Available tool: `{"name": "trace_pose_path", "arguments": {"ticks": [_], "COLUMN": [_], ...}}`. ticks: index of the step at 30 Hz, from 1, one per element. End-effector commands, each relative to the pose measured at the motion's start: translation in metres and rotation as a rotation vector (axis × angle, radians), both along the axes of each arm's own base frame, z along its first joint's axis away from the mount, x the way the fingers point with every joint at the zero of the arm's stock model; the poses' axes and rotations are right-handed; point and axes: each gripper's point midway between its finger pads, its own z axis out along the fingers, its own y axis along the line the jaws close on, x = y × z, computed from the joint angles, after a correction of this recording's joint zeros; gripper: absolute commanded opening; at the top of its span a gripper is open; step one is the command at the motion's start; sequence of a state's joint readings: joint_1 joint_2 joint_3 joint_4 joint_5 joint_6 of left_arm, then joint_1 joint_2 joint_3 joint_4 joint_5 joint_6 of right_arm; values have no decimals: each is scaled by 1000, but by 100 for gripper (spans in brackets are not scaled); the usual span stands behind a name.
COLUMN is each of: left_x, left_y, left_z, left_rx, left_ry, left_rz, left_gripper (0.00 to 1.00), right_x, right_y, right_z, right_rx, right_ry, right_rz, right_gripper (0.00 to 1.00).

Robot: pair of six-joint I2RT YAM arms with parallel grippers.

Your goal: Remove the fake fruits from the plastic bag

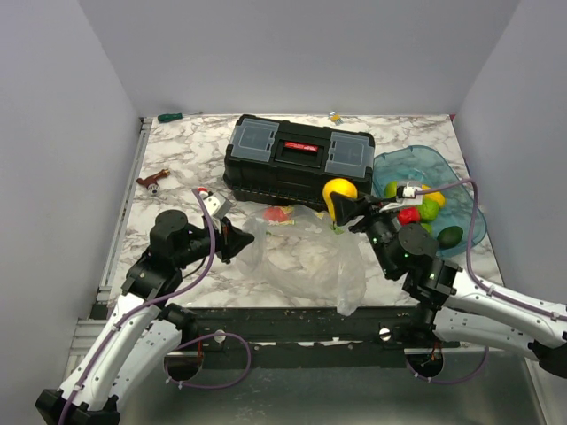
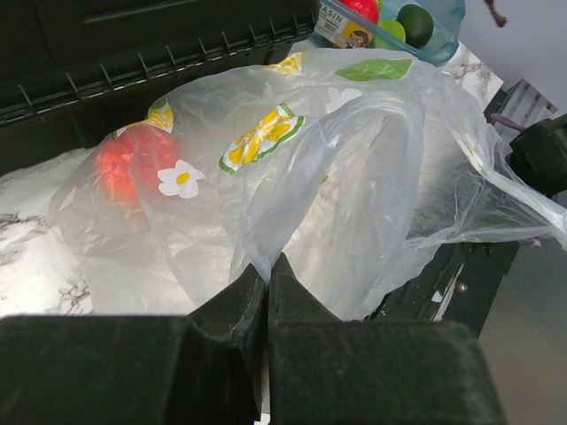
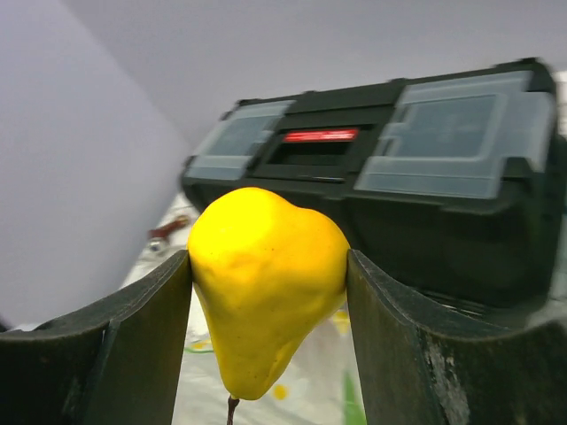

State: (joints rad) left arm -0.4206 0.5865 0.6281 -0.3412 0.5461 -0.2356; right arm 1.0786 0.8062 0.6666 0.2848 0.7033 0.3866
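Observation:
The clear plastic bag (image 1: 306, 257) with printed flowers lies crumpled in front of the black toolbox (image 1: 297, 159). My left gripper (image 1: 246, 241) is shut on a fold of the plastic bag's (image 2: 354, 177) left edge, film pinched between the fingertips of that gripper (image 2: 267, 266). A red fruit (image 1: 281, 213) lies inside the bag, and it shows again as a red fruit (image 2: 133, 164) through the film. My right gripper (image 1: 340, 205) holds a yellow pear (image 1: 339, 190) above the bag's right side. The jaws of this gripper (image 3: 268, 257) press both sides of the pear (image 3: 266, 283), stem downward.
A translucent blue tray (image 1: 425, 156) at the right holds several fruits: green (image 1: 430, 208), red (image 1: 408, 215), dark green (image 1: 450, 235). A red-handled tool (image 1: 152, 181) lies at the left, and a green screwdriver (image 1: 170, 116) rests by the back wall.

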Motion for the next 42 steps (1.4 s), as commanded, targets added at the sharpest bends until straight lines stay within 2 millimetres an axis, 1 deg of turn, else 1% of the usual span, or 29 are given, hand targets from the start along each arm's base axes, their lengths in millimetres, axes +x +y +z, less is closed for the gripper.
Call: {"name": "trace_pose_path", "arguments": {"ticks": [1, 6, 9, 12, 14, 15, 16, 19, 21, 23, 25, 26, 30, 33, 35, 38, 40, 42], "left_x": [-1, 0, -2, -1, -1, -2, -3, -3, -3, -3, -5, -5, -3, -3, -3, -2, -2, -2], "left_y": [0, 1, -2, 1, 2, 2, 1, 2, 3, 1, -1, 0, -1, -1, -1, 0, 0, 0], "left_z": [8, 8, 7, 9, 10, 11, 12, 14, 13, 12, 13, 13, 10, 9, 8, 8, 7, 7], "left_rx": [-6, -7, -8, -7, -8, -11, -14, -16, -16, -16, -21, -21, -16, -16, -13, -9, -9, -8], "left_ry": [-10, -19, 6, -13, -26, -28, -27, -40, -43, -30, -26, -27, -18, -11, -10, -10, -8, -7], "left_rz": [-6, 1, -23, -4, 5, -2, -6, 0, 3, -6, -22, -20, -16, -19, -16, -10, -10, -11], "left_gripper": [0, 0, 0, 0, 0, 0, 0, 0, 0, 0, 0, 0, 0, 0, 0, 0, 0, 0], "right_x": [17, 31, 42, 61, 72, 77, 80, 88, 88, 84, 78, 76, 63, 63, 66, 66, 65, 64], "right_y": [-57, -94, -114, -139, -160, -175, -183, -223, -246, -268, -286, -295, -326, -337, -339, -342, -343, -343], "right_z": [-27, -33, -48, -72, -90, -99, -107, -135, -153, -169, -179, -181, -198, -211, -219, -227, -230, -233], "right_rx": [-175, -191, -214, -219, -204, -193, -177, -140, -104, -69, -33, -25, -30, -24, -32, -55, -59, -59], "right_ry": [82, 126, 179, 269, 343, 373, 399, 490, 542, 584, 599, 596, 624, 648, 655, 680, 683, 680], "right_rz": [-296, -438, -498, -555, -604, -643, -657, -762, -832, -909, -985, -1022, -1163, -1199, -1204, -1224, -1226, -1221], "right_gripper": [24, 24, 24, 24, 23, 23, 23, 23, 22, 23, 23, 23, 24, 24, 26, 28, 33, 39]}}
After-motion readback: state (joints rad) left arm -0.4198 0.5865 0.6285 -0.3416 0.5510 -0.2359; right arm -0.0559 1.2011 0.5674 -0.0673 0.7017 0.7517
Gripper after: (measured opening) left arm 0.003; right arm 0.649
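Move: The right hand already holds the yellow fruit high over the table; the blue tray's middle lies about 29 cm to its right, 14 cm ahead and 29 cm below. In the tray, the red fruit is some 23 cm right and 11 cm ahead of the hand, the avocado about 34 cm right and 5 cm ahead. The toolbox's middle stands roughly 21 cm ahead and 8 cm left. From the left hand, the tray is about 49 cm right, 20 cm ahead and 20 cm below. The right arm swings the yellow fruit away from the bag in one sweep of about 33 cm to the right while sinking some 23 cm, bowing a little forward on the way, and slows to a low hover over the blue tray beside the avocado. As it goes, the wrist turns clockwise by roughly 70 degrees and tips the fingers down towards the tray with their pinch unchanged, while the left hand stays put with the bag's edge still shut in its fingers. ##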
